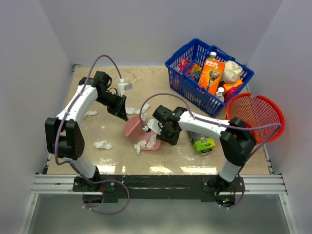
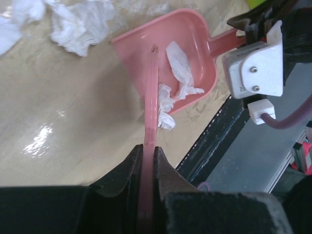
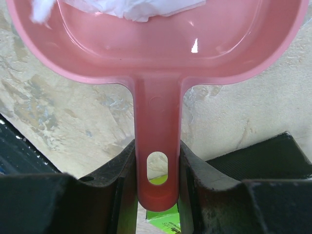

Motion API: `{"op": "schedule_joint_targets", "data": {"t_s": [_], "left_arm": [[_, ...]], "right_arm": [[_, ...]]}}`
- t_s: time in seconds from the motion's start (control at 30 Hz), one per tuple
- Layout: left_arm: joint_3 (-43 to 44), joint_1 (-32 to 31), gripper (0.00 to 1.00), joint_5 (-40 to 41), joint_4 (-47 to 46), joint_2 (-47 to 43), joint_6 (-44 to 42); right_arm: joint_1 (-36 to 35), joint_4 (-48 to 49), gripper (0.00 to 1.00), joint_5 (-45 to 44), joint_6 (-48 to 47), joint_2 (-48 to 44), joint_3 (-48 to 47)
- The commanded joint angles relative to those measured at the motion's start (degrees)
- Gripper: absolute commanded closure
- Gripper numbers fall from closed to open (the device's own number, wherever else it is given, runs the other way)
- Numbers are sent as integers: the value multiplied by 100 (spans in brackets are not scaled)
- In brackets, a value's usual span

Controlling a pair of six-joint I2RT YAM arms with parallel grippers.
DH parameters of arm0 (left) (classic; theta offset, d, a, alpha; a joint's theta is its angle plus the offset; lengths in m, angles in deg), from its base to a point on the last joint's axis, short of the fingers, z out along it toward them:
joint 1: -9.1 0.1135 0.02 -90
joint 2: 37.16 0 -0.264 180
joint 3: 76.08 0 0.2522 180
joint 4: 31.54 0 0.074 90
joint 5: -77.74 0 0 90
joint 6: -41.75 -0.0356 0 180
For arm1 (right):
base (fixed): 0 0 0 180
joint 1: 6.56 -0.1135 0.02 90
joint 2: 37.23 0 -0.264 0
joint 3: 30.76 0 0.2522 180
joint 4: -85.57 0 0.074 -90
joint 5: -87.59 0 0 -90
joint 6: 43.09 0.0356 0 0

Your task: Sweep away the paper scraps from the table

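My right gripper (image 1: 157, 127) (image 3: 157, 146) is shut on the handle of a pink dustpan (image 1: 134, 129) (image 3: 161, 48) resting on the table (image 1: 161, 83). My left gripper (image 1: 122, 116) (image 2: 148, 148) is shut on a thin pink sweeping tool (image 2: 152, 97), seen edge-on, whose tip reaches the dustpan (image 2: 190, 34). White paper scraps (image 2: 179, 68) (image 3: 131, 9) lie inside the pan, and more sit at its lip (image 1: 146, 143) (image 2: 165, 107). Loose scraps lie on the table at the left (image 1: 102, 144) (image 1: 90, 113) and behind the pan (image 1: 130, 110) (image 2: 78, 24).
A blue basket (image 1: 187, 90) full of groceries stands at the back right. A red mesh basket (image 1: 256, 114) sits at the right edge. A green box (image 1: 203, 144) (image 3: 163, 220) lies under my right forearm. The black front rail (image 2: 219, 131) runs close to the pan.
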Motion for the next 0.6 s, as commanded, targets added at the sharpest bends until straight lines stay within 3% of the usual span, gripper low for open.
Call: {"op": "schedule_joint_targets", "data": {"t_s": [0.0, 0.27, 0.57], "left_arm": [[433, 437, 100, 329, 50, -374, 108], [250, 500, 100, 1245, 541, -681, -911], [-471, 386, 100, 174, 867, -1690, -3063]], "right_arm": [[-36, 124, 100, -169, -35, -328, 163], [-28, 27, 100, -521, -431, -688, 594], [-19, -148, 100, -565, -695, -1242, 1147]]}}
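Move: From my left hand, holding the brush, the lone scrap on the left lies about 11 cm left, 9 cm back and 12 cm below. The scrap pair at the dustpan's lip is roughly 7 cm right and 8 cm back, and the dustpan's tray 9 cm right and 6 cm back. From my right hand on the dustpan handle, that pair lies some 14 cm left and 2 cm back, the black-and-green box 13 cm right and 3 cm ahead. I draw the brush away from the dustpan's lip with my left hand, about 6 cm left, easing forward some 2 cm first, then swinging back past my starting line towards the lone scrap, the wrist tilting and finally turning clockwise. Meanwhile my right hand keeps its hold on the handle and pulls the dustpan about 4 cm right, away from the scrap pair. ##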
